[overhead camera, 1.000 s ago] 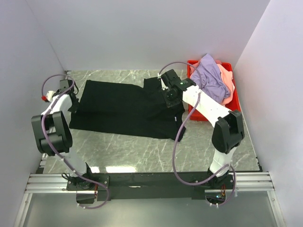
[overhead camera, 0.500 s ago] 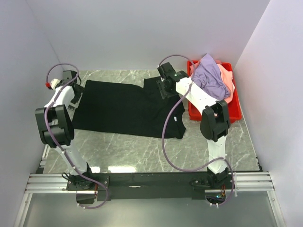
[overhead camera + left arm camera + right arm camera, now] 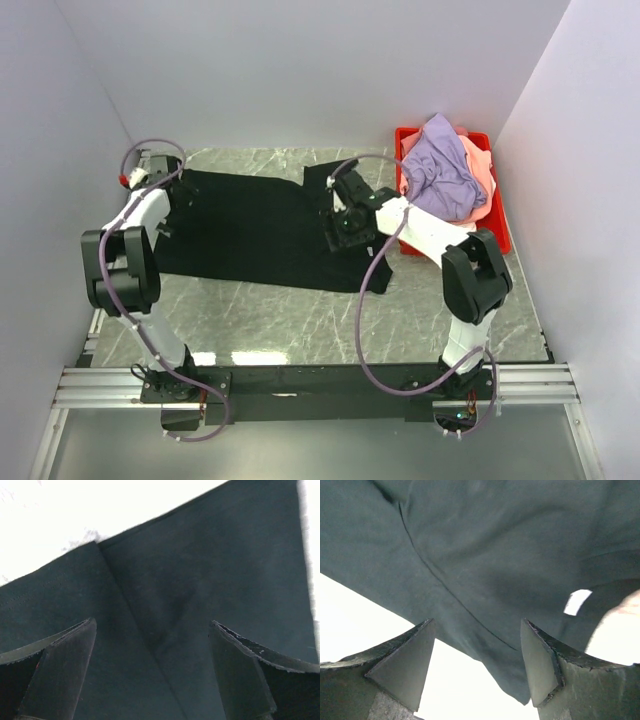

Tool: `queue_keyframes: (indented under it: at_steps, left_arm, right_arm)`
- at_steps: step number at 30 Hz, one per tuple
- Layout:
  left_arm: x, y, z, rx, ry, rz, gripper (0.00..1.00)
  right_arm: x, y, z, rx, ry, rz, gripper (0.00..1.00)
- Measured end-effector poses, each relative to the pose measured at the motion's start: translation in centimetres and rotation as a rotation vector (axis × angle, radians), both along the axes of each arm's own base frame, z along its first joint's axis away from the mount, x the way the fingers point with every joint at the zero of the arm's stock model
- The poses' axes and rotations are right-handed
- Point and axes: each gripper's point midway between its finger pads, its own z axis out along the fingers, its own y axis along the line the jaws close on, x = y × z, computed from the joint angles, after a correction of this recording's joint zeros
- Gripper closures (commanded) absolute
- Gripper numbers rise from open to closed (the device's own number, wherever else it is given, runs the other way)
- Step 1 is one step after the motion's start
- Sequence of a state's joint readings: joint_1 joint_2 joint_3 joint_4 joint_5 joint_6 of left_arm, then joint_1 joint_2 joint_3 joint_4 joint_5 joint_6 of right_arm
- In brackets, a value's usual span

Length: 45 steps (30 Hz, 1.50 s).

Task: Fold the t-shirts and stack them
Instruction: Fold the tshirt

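A large black t-shirt (image 3: 255,225) lies spread across the marble table. My left gripper (image 3: 165,205) hovers over its left edge. In the left wrist view that gripper (image 3: 152,625) is open, with only flat black cloth and a seam between the fingers. My right gripper (image 3: 340,228) is over the shirt's right part. In the right wrist view it (image 3: 476,622) stands open above a cloth edge, holding nothing. A small white label (image 3: 577,601) shows on the cloth there. A lavender t-shirt (image 3: 440,165) and a salmon-pink t-shirt (image 3: 484,178) lie heaped in the bin.
A red plastic bin (image 3: 500,238) stands at the back right, beside the right arm. White walls close in the table on the left, back and right. Bare marble (image 3: 300,325) runs between the shirt and the arm bases.
Both grippers have opened and let go of the black shirt. The left gripper moved back and a little to the right. The right gripper went back, then came nearer and left.
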State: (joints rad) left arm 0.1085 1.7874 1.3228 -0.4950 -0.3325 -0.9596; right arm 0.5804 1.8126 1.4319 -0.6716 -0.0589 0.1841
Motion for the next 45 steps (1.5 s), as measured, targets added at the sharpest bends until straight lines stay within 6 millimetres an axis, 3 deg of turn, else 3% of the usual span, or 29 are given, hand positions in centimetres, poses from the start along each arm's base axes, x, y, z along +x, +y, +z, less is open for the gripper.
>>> queue_keyframes:
  at_steps: [8, 10, 14, 17, 29, 36, 45]
  left_arm:
    - [-3.0, -0.5, -6.7, -0.02, 0.17, -0.03, 0.01]
    - [-3.1, -0.5, -6.7, -0.015, 0.162, -0.028, 0.01]
    - [-4.2, -0.2, -6.7, 0.0, 0.139, -0.021, 0.01]
    - [-6.2, 0.1, -6.9, 0.008, 0.147, -0.003, 0.01]
    - [-17.1, 1.0, -7.6, 0.034, 0.257, 0.146, 0.01]
    - [-18.6, 2.0, -6.9, 0.052, 0.296, 0.19, 0.01]
    - [-15.4, 2.7, -3.6, 0.064, 0.203, 0.2, 0.01]
  right_arm:
    - [-4.2, -0.3, -6.1, 0.026, 0.155, -0.004, 0.24]
    - [-5.6, -0.7, -7.4, 0.028, 0.195, 0.004, 0.24]
    - [-6.8, -0.5, -7.1, 0.103, 0.172, 0.024, 0.24]
    - [-7.7, -0.5, -7.0, 0.151, 0.161, 0.036, 0.24]
    - [-12.3, -1.9, -6.7, 0.192, 0.223, 0.079, 0.23]
    - [-12.2, -3.4, -6.4, 0.111, 0.218, 0.03, 0.22]
    - [-7.6, -4.5, -3.1, 0.009, 0.065, -0.08, 0.21]
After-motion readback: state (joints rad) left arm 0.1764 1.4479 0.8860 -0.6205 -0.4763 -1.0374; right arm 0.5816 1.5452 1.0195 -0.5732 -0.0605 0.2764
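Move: The folded black t-shirt lies under both hands, its middle about 24 cm to the left hand's right and 2 cm back, and some 24 cm to the right hand's left and 6 cm ahead, roughly 7 cm lower. From the right hand, the white label is 5 cm to the right and about 1 cm ahead, the far sleeve 20 cm ahead and 4 cm left, and the red bin about 16 cm ahead and 29 cm right. The t-shirt is dragged back over the table towards the bases by both open grippers, which first sink about 7 cm onto it. The left hand sweeps back some 18 cm in all, the right about 13 cm, wrists tipping down slightly. Both then lift off 3 to 4 cm while easing forward, the right also drifting right; fingers stay open. ##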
